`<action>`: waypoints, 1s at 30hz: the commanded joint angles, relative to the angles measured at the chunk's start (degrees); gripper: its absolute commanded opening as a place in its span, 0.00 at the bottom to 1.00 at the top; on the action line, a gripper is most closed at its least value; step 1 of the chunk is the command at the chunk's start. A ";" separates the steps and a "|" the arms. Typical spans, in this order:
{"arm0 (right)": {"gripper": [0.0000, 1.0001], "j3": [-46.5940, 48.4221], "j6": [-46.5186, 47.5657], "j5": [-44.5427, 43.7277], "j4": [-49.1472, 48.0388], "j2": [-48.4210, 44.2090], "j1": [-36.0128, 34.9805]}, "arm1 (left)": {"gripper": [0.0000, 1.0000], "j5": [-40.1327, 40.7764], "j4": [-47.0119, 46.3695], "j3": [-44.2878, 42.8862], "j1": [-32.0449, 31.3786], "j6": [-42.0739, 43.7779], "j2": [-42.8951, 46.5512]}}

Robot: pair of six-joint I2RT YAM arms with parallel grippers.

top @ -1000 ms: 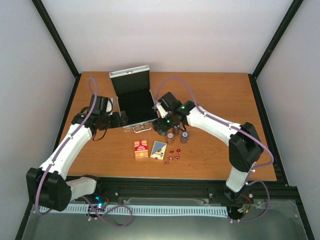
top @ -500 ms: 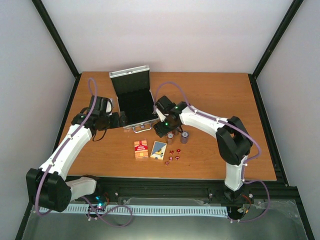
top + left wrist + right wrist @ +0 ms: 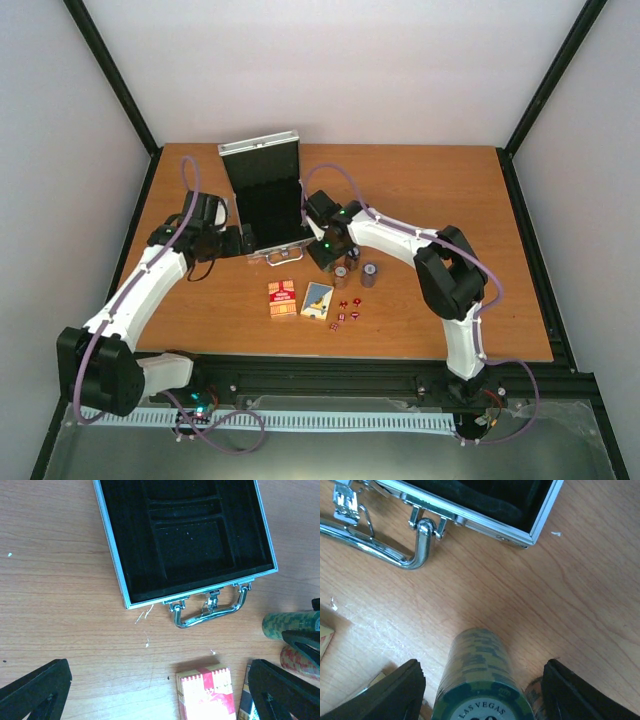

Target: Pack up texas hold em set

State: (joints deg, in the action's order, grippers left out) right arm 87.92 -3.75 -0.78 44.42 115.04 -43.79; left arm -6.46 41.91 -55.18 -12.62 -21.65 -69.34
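Note:
The silver briefcase point(image 3: 292, 240) lies open at the table's middle back, its black lining point(image 3: 190, 545) bare and its handle point(image 3: 210, 615) facing the arms. In front of it lie a red card deck point(image 3: 283, 299), a blue-yellow deck point(image 3: 317, 300) and tiny red dice point(image 3: 346, 310). Chip stacks point(image 3: 369, 274) stand to the right of the handle. My right gripper point(image 3: 490, 695) is open astride an upright green chip stack point(image 3: 477, 675), with a gap on each side. My left gripper point(image 3: 160, 695) hangs wide open over bare wood left of the red deck point(image 3: 207, 692), holding nothing.
The case lid point(image 3: 260, 160) stands upright behind the tray. A red chip stack point(image 3: 295, 657) sits close beside the green one point(image 3: 287, 625). The case's front right corner point(image 3: 540, 520) is just beyond the right gripper. Black frame rails point(image 3: 520, 190) border the table.
My right arm has swung left, bringing its gripper down around the green chip stack near the case handle, and its jaws have narrowed. The left arm has barely moved.

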 commanded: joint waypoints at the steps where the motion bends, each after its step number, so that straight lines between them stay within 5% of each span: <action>1: 0.63 1.19 1.12 -1.43 0.80 0.82 0.09 | 1.00 -0.09 -1.69 -0.46 -0.03 0.67 -1.08; 6: 0.51 0.80 1.46 -1.03 -0.02 1.63 0.49 | 1.00 -0.28 -2.04 -0.37 -0.03 0.54 -1.75; 14: 0.03 5.58 0.82 -0.37 3.09 1.33 1.42 | 1.00 0.04 -1.34 -0.73 -0.03 1.58 -1.92; 23: 0.03 18.91 -1.61 -1.42 5.17 -1.53 1.51 | 1.00 0.02 -1.78 -0.48 -0.03 2.47 -1.63; 30: 0.03 14.17 -3.79 -6.11 -17.41 0.68 3.13 | 1.00 0.07 -2.17 0.38 -0.03 2.91 -1.35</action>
State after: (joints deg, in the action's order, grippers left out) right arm 104.16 -5.43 -3.49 43.03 115.66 -42.24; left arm -6.50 40.84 -54.89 -12.62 -20.03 -71.20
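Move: The green chip stack stands right between the right hand's open fingers, its middle about 1 cm below the hand point. The red stack is some 3 cm right and 4 cm back, the brown stack about 5 cm right and level. The open case's middle lies roughly 12 cm ahead and 12 cm left, 3 cm lower. From the left hand the green stack is about 18 cm right, 3 cm ahead and 11 cm below. The right fingers close on the green stack, then lift it about 10 cm and some 7 cm forward, leftward towards the case. ##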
